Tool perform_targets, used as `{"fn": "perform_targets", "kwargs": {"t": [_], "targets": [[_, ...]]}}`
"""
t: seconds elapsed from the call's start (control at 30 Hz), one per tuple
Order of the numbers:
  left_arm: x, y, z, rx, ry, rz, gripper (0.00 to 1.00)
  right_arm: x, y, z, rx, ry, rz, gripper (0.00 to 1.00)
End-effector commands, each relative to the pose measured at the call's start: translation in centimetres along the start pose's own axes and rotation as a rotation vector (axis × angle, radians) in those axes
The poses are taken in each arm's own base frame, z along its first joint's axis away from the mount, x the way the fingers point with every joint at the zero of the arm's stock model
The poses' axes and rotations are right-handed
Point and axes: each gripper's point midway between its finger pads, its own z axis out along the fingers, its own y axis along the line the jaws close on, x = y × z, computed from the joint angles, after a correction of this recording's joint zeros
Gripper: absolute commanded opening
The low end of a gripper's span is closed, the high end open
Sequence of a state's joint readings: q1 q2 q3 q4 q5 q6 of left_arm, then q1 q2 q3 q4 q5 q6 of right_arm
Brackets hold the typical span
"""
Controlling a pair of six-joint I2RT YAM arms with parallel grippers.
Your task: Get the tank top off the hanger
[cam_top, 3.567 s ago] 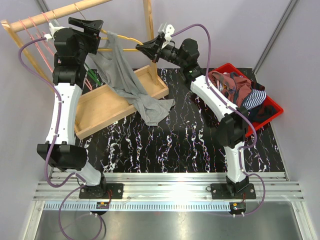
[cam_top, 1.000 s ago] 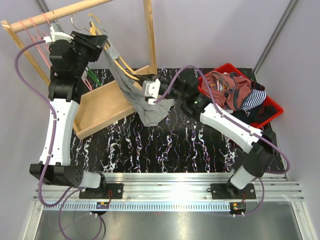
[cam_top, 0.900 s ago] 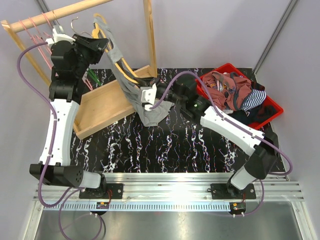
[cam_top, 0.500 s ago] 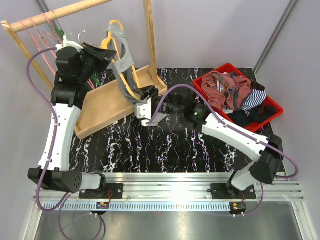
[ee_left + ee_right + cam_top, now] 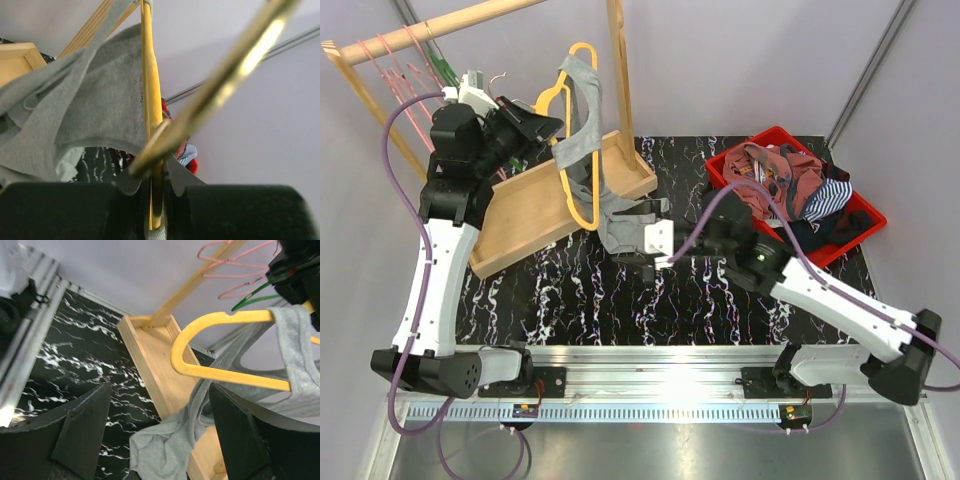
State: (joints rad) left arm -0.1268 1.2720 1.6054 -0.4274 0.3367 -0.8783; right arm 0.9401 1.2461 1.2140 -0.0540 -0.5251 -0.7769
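A yellow hanger with a metal hook stands nearly upright over the wooden tray. My left gripper is shut on its neck; in the left wrist view the pads pinch the yellow bar just below the hook. The grey tank top still loops over the hanger by a strap, and its lower part lies bunched on the table. My right gripper is open beside that heap with nothing between its fingers. From the right wrist, the tank top trails down from the hanger between the open fingers.
The wooden rack has a tray base, an upright post and a top rail carrying pink hangers and a green one. A red bin full of clothes stands at the right on the black marbled table.
My right gripper has opened, let go of the end of the hanger and drawn back toward the near side. My left arm has swung the hanger rightward and stood it more upright.
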Motion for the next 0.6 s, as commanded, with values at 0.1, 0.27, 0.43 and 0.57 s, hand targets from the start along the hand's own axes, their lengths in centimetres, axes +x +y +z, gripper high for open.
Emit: {"fn": "perform_targets", "kwargs": {"t": [0.1,0.27,0.43,0.57], "targets": [[0.3,-2.5,-2.2,0.136,0.007,0.225,0.00,-4.6,0.1,-3.8,-0.004,-0.131,0.176,0.87],[2.3,-2.9,-3.1,0.201,0.066,0.367,0.00,-2.0,-5.4,-5.5,0.147,-0.086,0.405,0.88],[6.0,-3.4,-4.3,0.242,0.164,0.510,0.00,2.0,-13.2,-7.4,0.285,-0.073,0.575,0.89],[8.2,-3.1,-4.5,0.231,0.200,0.565,0.00,2.3,-14.7,-7.6,0.291,-0.074,0.577,0.87]]}}
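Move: The open right hand goes for the grey tank top, whose middle lies about 14 cm ahead of it and 7 cm to its left, roughly level. The middle of the yellow hanger is some 16 cm ahead, 9 cm left and 6 cm higher, and the red bin about 28 cm ahead, 38 cm right and 35 cm below. The left hand grips the hanger; from it the tank top's middle is about 3 cm back, 5 cm right and 8 cm below. The right hand, wide open, first eases back, right and up by 2 to 3 cm, then swings forward some 16 cm and farther right, rounding the hanger's near end to come up on the right of the draped tank top, while it rolls about 30 degrees and turns its fingers from straight left to left and somewhat forward, tipping them up, touching nothing yet. The left hand keeps its pinch on the hanger and draws it back about 6 cm, right nearly as much and a little down, twisting it clockwise to bring the garment in front of the open fingers. ##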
